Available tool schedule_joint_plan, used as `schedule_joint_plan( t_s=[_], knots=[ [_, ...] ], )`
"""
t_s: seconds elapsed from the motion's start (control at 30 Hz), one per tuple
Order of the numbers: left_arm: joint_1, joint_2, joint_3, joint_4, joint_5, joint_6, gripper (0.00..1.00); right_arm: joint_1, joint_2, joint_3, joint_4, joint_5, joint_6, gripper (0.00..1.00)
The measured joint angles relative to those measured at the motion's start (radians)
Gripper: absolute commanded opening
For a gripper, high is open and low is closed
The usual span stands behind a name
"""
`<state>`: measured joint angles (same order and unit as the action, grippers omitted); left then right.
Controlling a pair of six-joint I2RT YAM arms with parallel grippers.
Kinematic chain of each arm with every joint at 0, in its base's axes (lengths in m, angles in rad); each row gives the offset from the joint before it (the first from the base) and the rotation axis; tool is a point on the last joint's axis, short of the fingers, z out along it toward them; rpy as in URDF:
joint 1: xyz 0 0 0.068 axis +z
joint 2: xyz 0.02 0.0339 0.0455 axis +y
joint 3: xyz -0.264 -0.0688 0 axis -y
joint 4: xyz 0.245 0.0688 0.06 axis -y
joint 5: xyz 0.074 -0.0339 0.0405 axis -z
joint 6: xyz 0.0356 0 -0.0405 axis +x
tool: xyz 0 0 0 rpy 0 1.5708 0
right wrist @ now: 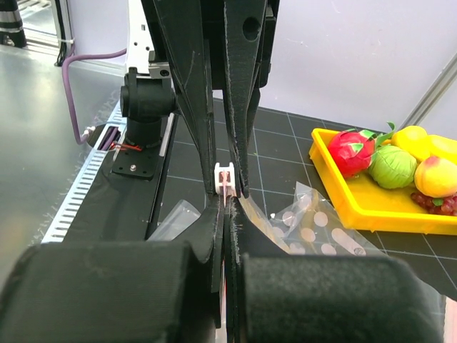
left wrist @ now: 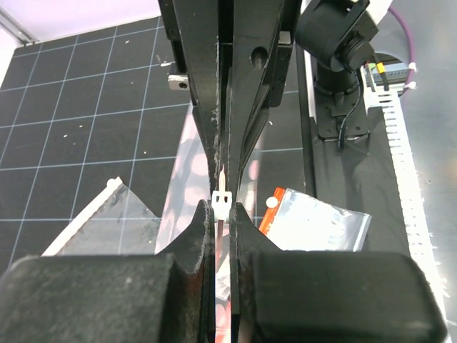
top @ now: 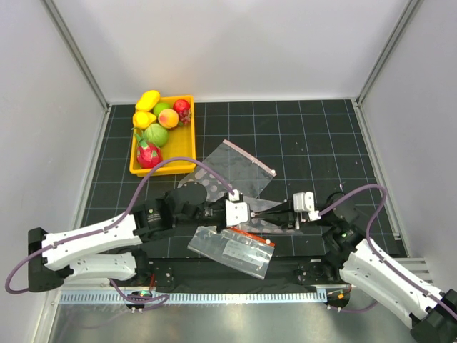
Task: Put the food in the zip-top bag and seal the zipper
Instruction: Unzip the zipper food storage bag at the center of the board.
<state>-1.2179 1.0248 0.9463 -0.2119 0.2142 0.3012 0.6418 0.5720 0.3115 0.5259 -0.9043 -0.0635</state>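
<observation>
The food [top: 161,121] is a heap of glossy toy fruits in a yellow tray [top: 166,168] at the back left, also in the right wrist view [right wrist: 393,164]. A plain clear zip-top bag [top: 239,170] with a thin pink-red edge [top: 250,156] lies flat behind the grippers. My left gripper [top: 248,212] and right gripper [top: 284,209] meet tip to tip, both shut on a thin pink strip of clear plastic held edge-on. A small white piece [left wrist: 221,202] sits on that strip at the left fingertips, also seen from the right wrist [right wrist: 226,179]. Which bag the strip belongs to I cannot tell.
A clear sheet with round bubbles [top: 207,187] lies beside the left wrist and shows again [right wrist: 321,232]. A clear printed bag with a bold red band [top: 228,249] lies in front of the grippers, near the arm bases. White walls stand on three sides.
</observation>
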Motion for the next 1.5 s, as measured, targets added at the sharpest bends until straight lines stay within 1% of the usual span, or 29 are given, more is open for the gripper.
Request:
schedule_joint_plan(
  t_s=[0.27,0.43,0.6,0.83,1.0,1.17,1.5],
  knots=[
    [0.002,-0.011,0.000,-0.008,0.010,-0.014,0.00,0.026,0.015,0.031,-0.061,0.014,-0.059,0.01],
    [0.002,-0.011,0.000,-0.004,-0.001,-0.013,0.00,0.031,-0.013,0.031,-0.087,0.049,-0.071,0.01],
    [-0.004,-0.005,0.004,0.011,-0.053,-0.018,0.00,0.033,-0.082,0.027,-0.116,0.115,-0.074,0.01],
    [-0.002,0.034,0.020,-0.001,-0.133,-0.029,0.00,0.033,-0.196,-0.015,-0.154,0.264,-0.073,0.01],
    [0.009,0.031,0.020,-0.010,-0.162,-0.034,0.00,0.036,-0.336,-0.045,-0.162,0.434,-0.074,0.01],
    [0.011,0.029,0.020,-0.008,-0.177,-0.037,0.00,0.039,-0.435,-0.071,-0.194,0.620,-0.074,0.01],
    [0.016,0.061,0.020,-0.026,-0.200,-0.043,0.00,0.042,-0.534,-0.080,-0.302,1.126,-0.067,0.01]
  ],
)
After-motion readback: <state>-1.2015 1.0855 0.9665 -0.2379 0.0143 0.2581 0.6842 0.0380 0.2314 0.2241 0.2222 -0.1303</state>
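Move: The left fingertips already pinch the white slider, about 1 cm to the hand's right; from the right hand, pinching the zipper's end, the slider lies some 1 cm to the left. From the left hand, the orange-zip bag lies about 9 cm back, 4 cm left, and the spare pink-zip bag roughly 11 cm ahead, 6 cm left, both some 13 cm below. Right hand draws the zipper end some 15 cm right-forward, swinging clockwise; left keeps the slider, easing 4 cm forward. ##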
